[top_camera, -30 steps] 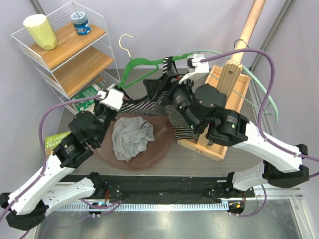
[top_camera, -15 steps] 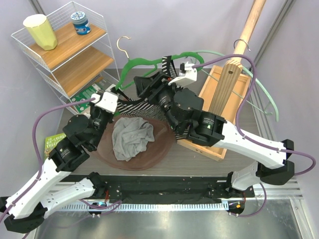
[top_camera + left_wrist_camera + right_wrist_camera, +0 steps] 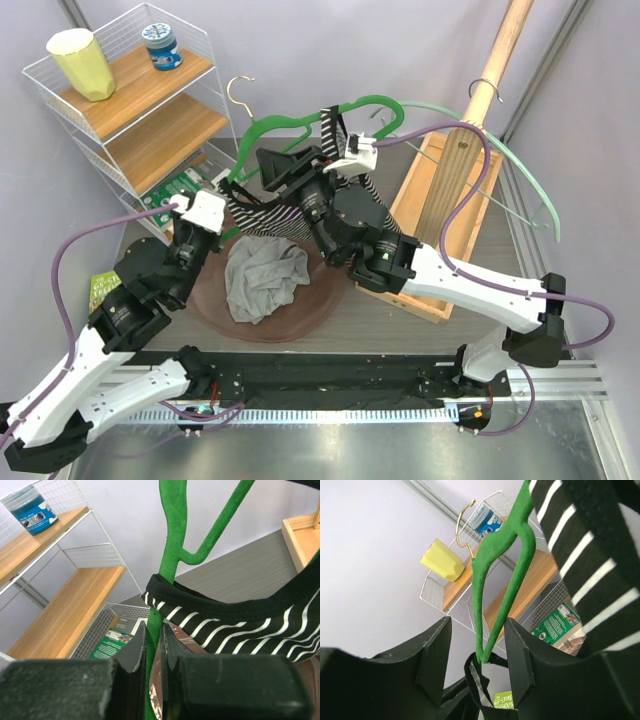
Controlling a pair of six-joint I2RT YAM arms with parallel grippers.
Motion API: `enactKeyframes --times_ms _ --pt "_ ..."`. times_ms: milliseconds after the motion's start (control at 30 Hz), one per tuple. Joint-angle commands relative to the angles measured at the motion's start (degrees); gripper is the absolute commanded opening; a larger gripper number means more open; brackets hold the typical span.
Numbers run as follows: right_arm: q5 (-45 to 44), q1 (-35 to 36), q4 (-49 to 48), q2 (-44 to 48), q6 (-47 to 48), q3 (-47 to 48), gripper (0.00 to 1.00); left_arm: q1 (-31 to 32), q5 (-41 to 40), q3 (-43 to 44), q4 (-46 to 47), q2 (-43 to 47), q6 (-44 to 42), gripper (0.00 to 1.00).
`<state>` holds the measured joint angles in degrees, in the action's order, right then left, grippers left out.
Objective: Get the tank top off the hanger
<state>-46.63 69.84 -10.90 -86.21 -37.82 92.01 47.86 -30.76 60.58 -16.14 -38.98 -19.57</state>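
A green hanger (image 3: 300, 122) with a gold hook hangs tilted above the table, and the black-and-white striped tank top (image 3: 265, 218) droops from it. My left gripper (image 3: 228, 196) is shut on the hanger's lower left arm (image 3: 152, 635), just below the tank top's black hem (image 3: 225, 625). My right gripper (image 3: 268, 165) is open. Its jaws are short of the hanger's pointed end (image 3: 492, 630), where a black strap (image 3: 476, 677) is looped round. Striped cloth (image 3: 585, 555) fills the upper right of the right wrist view.
A grey cloth (image 3: 262, 280) lies on a round brown mat (image 3: 320, 300). A wire shelf (image 3: 130, 110) at the back left holds a yellow cup (image 3: 80, 62) and a blue jar (image 3: 160, 45). A wooden crate (image 3: 420, 200) with a pole (image 3: 470, 120) and mint hangers (image 3: 520, 170) stands on the right.
My right arm has swung left along the hanger towards its left end, and its jaws have narrowed. The hanger and tank top have shifted left and up; the left grip held.
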Motion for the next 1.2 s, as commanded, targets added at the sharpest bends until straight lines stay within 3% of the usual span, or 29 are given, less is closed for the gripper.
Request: enactKeyframes --times_ms 0,167,500,733,833,867,933,1167 --pt "-1.36 -1.02 -7.12 -1.76 -2.17 -0.60 0.51 -0.13 1.85 0.68 4.98 1.71 2.79 0.00" --pt "-0.04 -1.99 -10.19 -2.73 -1.64 -1.56 0.42 -0.04 2.55 0.42 4.54 2.16 3.22 0.00" --pt "6.11 -3.84 -17.84 -3.87 -4.80 -4.64 0.02 -0.04 4.92 0.07 3.84 3.21 4.81 0.00" --pt "11.29 -3.84 -24.87 -3.26 -4.10 -7.28 0.01 -0.04 6.68 2.17 -1.60 4.53 6.65 0.00" --pt "14.10 -3.84 -27.33 -2.47 -3.66 -8.59 0.01 -0.04 8.52 3.23 -4.77 5.14 8.58 0.10" --pt "14.81 -3.84 -27.95 -2.21 -3.49 -9.29 0.01 -0.04 8.96 3.49 -6.34 5.75 9.02 0.19" --pt "16.31 -3.84 -28.83 -1.24 -3.05 -9.91 0.01 -0.04 9.49 3.93 -7.93 6.55 10.42 0.29" --pt "20.61 -4.19 -32.52 1.22 -2.34 -13.60 0.01 -0.04 10.46 6.04 -13.65 11.38 15.52 0.47"
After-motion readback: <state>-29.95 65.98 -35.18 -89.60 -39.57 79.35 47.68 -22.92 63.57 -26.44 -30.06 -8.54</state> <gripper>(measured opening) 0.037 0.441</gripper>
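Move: The part of the green hanger's crossbar that the right hand goes for lies about 3 cm ahead of its open fingers, 1 cm left and 1 cm lower. The striped top's strap on the hanger's far shoulder is some 11 cm to the right and 5 cm ahead. The left hand still grips the hanger's lower left end; from it the crossbar spot is roughly 8 cm ahead, 6 cm right and 5 cm higher, with the near strap loop 2 cm ahead and 3 cm above. Forward by about 2.5 cm and slightly left, the right hand slides its open fingers onto the hanger's crossbar and pinches it shut, then draws it left and back, lastly down, while swinging about 15 degrees, mainly counter-clockwise. The left hand eases back, then opens partway to let go of the hanger's end and backs off faster, about 5 cm in all, tilting its left side down. ##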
